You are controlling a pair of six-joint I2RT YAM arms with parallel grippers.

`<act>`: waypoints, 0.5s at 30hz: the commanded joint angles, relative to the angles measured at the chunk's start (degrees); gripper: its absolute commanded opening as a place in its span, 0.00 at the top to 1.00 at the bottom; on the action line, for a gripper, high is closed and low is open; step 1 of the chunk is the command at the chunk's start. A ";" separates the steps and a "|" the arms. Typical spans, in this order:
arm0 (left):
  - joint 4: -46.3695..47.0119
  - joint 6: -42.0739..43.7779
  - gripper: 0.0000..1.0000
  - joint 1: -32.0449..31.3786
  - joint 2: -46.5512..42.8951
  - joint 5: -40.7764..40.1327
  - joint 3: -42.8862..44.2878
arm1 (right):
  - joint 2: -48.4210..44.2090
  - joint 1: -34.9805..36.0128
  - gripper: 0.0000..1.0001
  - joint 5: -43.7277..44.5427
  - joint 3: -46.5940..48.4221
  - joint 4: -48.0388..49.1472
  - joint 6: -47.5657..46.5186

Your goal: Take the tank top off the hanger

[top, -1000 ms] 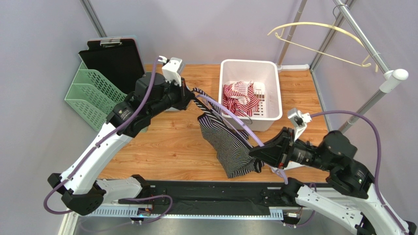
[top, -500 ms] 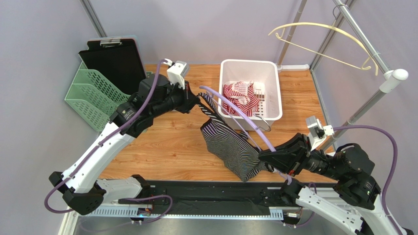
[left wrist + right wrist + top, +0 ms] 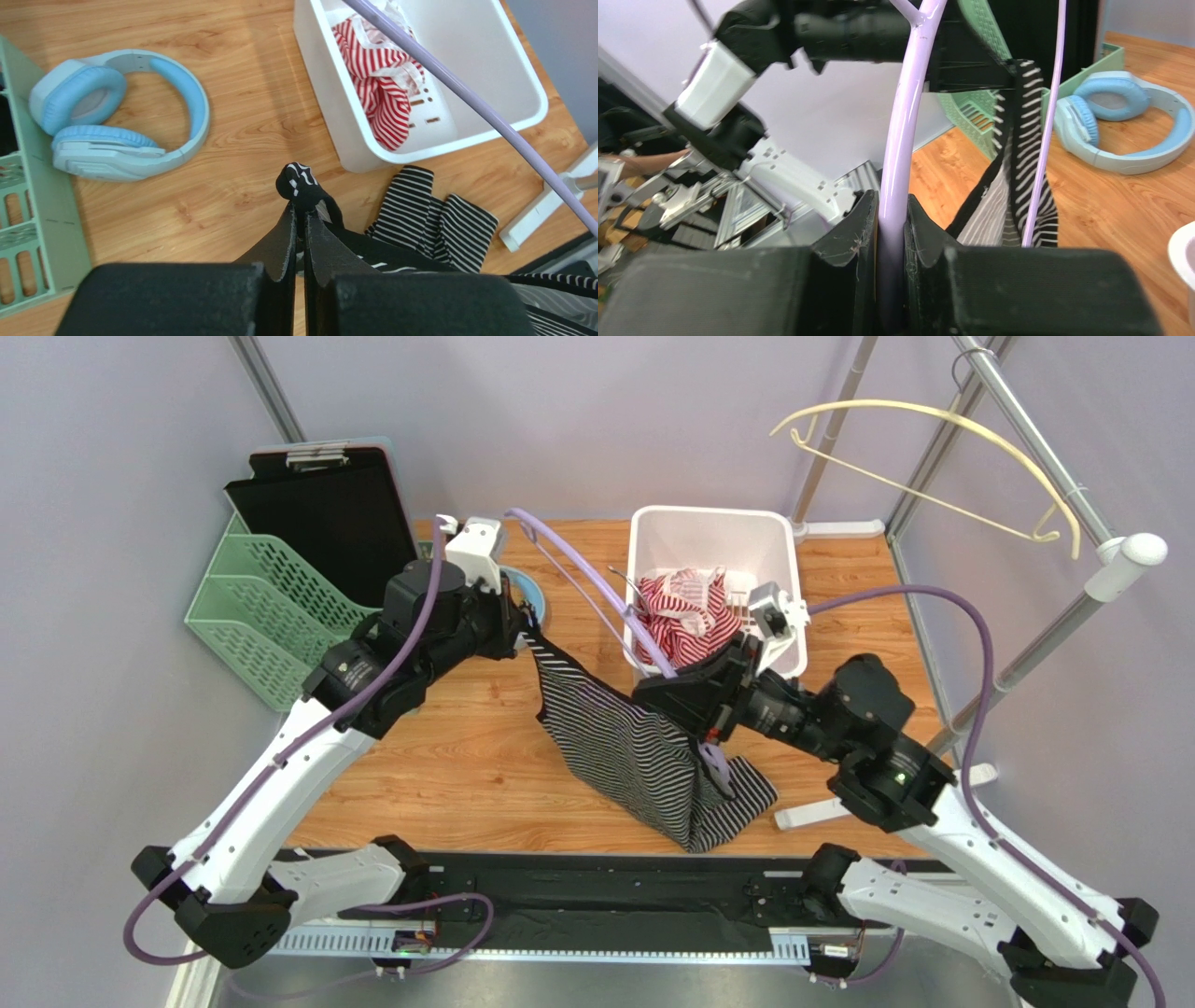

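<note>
The black-and-white striped tank top [image 3: 638,756] hangs between both arms, its lower end lying on the wooden table. My left gripper [image 3: 530,627] is shut on a bunched black strap [image 3: 298,183] and holds it up; more striped cloth [image 3: 435,220] lies beyond the strap. The purple hanger [image 3: 589,581] slants from behind the left wrist down to my right gripper [image 3: 671,697], which is shut on its thick bar [image 3: 906,126]. In the right wrist view the tank top [image 3: 1018,175] drapes just right of that bar, beside the hanger's thin wire.
A white bin [image 3: 718,521] holding a red-and-white striped garment [image 3: 687,616] stands at the back. Blue headphones [image 3: 119,119] lie behind the left gripper. A green file rack [image 3: 260,609] and black clipboard [image 3: 316,504] stand at the left. A yellow hanger [image 3: 926,455] hangs on the right-hand rail [image 3: 1045,441].
My right arm has swung from the near right toward the middle of the table, carrying the hanger up and back-left. The left gripper shifted slightly left with the strap, and the tank top has spread wider.
</note>
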 commanded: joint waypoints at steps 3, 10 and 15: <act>-1.97 2.19 0.84 2.29 -2.27 -2.82 0.62 | 6.59 0.26 1.00 6.25 4.79 12.28 0.37; -3.47 3.25 0.71 2.73 -6.13 -3.09 1.42 | 11.70 0.26 1.00 8.71 7.60 12.02 0.90; -4.43 3.34 0.71 2.73 -8.15 -2.13 2.12 | 13.20 0.35 1.00 9.41 8.30 12.72 2.22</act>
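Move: The tank top hangs by its dark strap from the left fingers. Its middle is about 15 cm to the right of this hand, 11 cm back and 18 cm lower. The headphones lie some 14 cm ahead and 7 cm left, and the white basket about 12 cm ahead and 24 cm right, both well below. From the right hand, which grips the purple hanger, the tank top's middle is almost straight below, about 24 cm down and 2 cm to the right. The tank top's strap is let go: the left fingers open to roughly a quarter and the hand draws away left about 4 cm, backing off and rising slightly at the end. Meanwhile the right hand keeps its pinch on the purple hanger and carries it forward some 6 cm and left about 4 cm over the cloth, swinging a few degrees clockwise. ##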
